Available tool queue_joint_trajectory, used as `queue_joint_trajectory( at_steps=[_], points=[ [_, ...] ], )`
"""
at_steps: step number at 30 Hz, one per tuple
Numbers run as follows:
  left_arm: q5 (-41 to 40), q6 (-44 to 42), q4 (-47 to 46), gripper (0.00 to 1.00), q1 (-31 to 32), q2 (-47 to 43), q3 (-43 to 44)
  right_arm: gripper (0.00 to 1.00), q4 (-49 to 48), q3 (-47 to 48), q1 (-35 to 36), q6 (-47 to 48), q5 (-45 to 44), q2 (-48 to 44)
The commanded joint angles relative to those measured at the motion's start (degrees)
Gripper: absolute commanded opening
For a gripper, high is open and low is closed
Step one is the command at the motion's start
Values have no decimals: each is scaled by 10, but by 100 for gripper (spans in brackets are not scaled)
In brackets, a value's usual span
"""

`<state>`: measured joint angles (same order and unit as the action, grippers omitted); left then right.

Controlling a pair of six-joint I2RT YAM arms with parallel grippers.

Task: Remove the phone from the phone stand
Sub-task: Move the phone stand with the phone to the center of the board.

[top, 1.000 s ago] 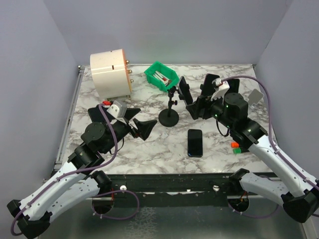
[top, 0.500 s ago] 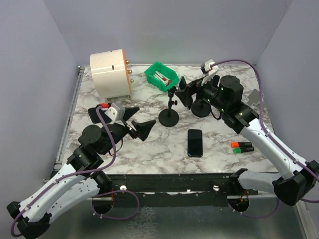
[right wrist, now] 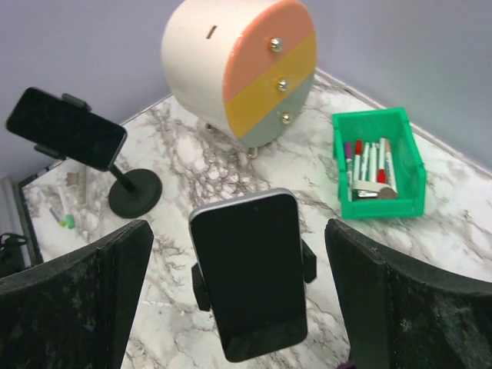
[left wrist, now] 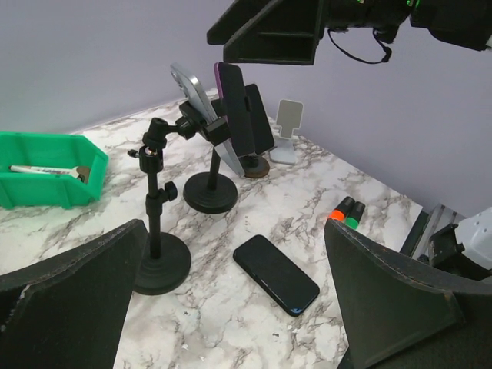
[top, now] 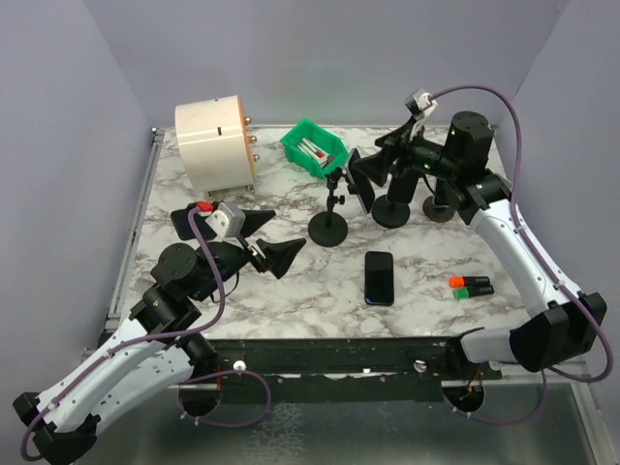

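Observation:
A dark-screened phone with a silver rim sits tilted in the clamp of a phone stand. My right gripper is open, one finger on each side of that phone with a gap on both sides. From above, the right gripper hovers at the phones on stands behind the black round base. My left gripper is open and empty, high over the marble. Another phone lies flat on the table, also visible as the flat phone between the left fingers.
More clamped phones stand close together: a silver-backed one and a purple one. A further stand holds a phone sideways at the left. The green bin, round drawer box and two markers sit around.
My right arm has lifted and swung back and left, from beside the stands to above them, and its jaws have opened wider. The left arm and the flat phone have stayed put.

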<state>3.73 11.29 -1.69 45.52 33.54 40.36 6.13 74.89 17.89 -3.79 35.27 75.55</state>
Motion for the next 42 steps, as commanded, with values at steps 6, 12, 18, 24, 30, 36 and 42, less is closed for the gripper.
queue_joint_trajectory(
  at_steps=[6, 12, 18, 24, 30, 36, 42],
  points=[
    [26, -4, -15, 99, 3, -3, -6, 97, -8, 36, -31, 3, 136, 75],
    [19, -4, -10, 99, 3, 8, -1, 96, -33, 31, -37, -4, 166, 96],
    [27, -2, -11, 99, 3, 10, -1, 97, -56, 15, -37, -18, 184, 102],
    [31, -3, -11, 99, 3, 13, -1, 97, -62, 27, -37, -15, 177, 119],
    [32, -4, -11, 99, 2, 14, -1, 98, -63, 24, -35, -10, 169, 123],
    [37, -3, -11, 99, 3, 18, 0, 98, -63, 20, -23, -8, 167, 118],
    [38, -2, -11, 99, 2, 19, 0, 99, -66, 7, -22, -7, 158, 89]
  ],
)
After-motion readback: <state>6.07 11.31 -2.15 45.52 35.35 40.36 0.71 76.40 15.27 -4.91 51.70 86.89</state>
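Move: The phone held in the clamp of the leftmost stand has its middle about 7 cm below the right hand, 3 cm to its left and 1 cm ahead. The second phone, on the middle stand, is about 9 cm right, 2 cm ahead and 8 cm down. Roughly 27 cm down on the board, the flat phone lies 14 cm back and 7 cm right, the green box 24 cm ahead and 11 cm left. From the left hand the clamped phone is some 18 cm ahead, 17 cm right, 5 cm down. The right hand sinks about 4.5 cm in two stages towards the phone in the leftmost stand's clamp, also easing some 2 cm left and a little forward, so that its wide-open fingers come down around the phone's upper part. Meanwhile the wrist swings roughly 15 degrees counter-clockwise and tips the fingers slightly down, facing them more squarely at the screen, and the fingers stay open without closing on the phone. ##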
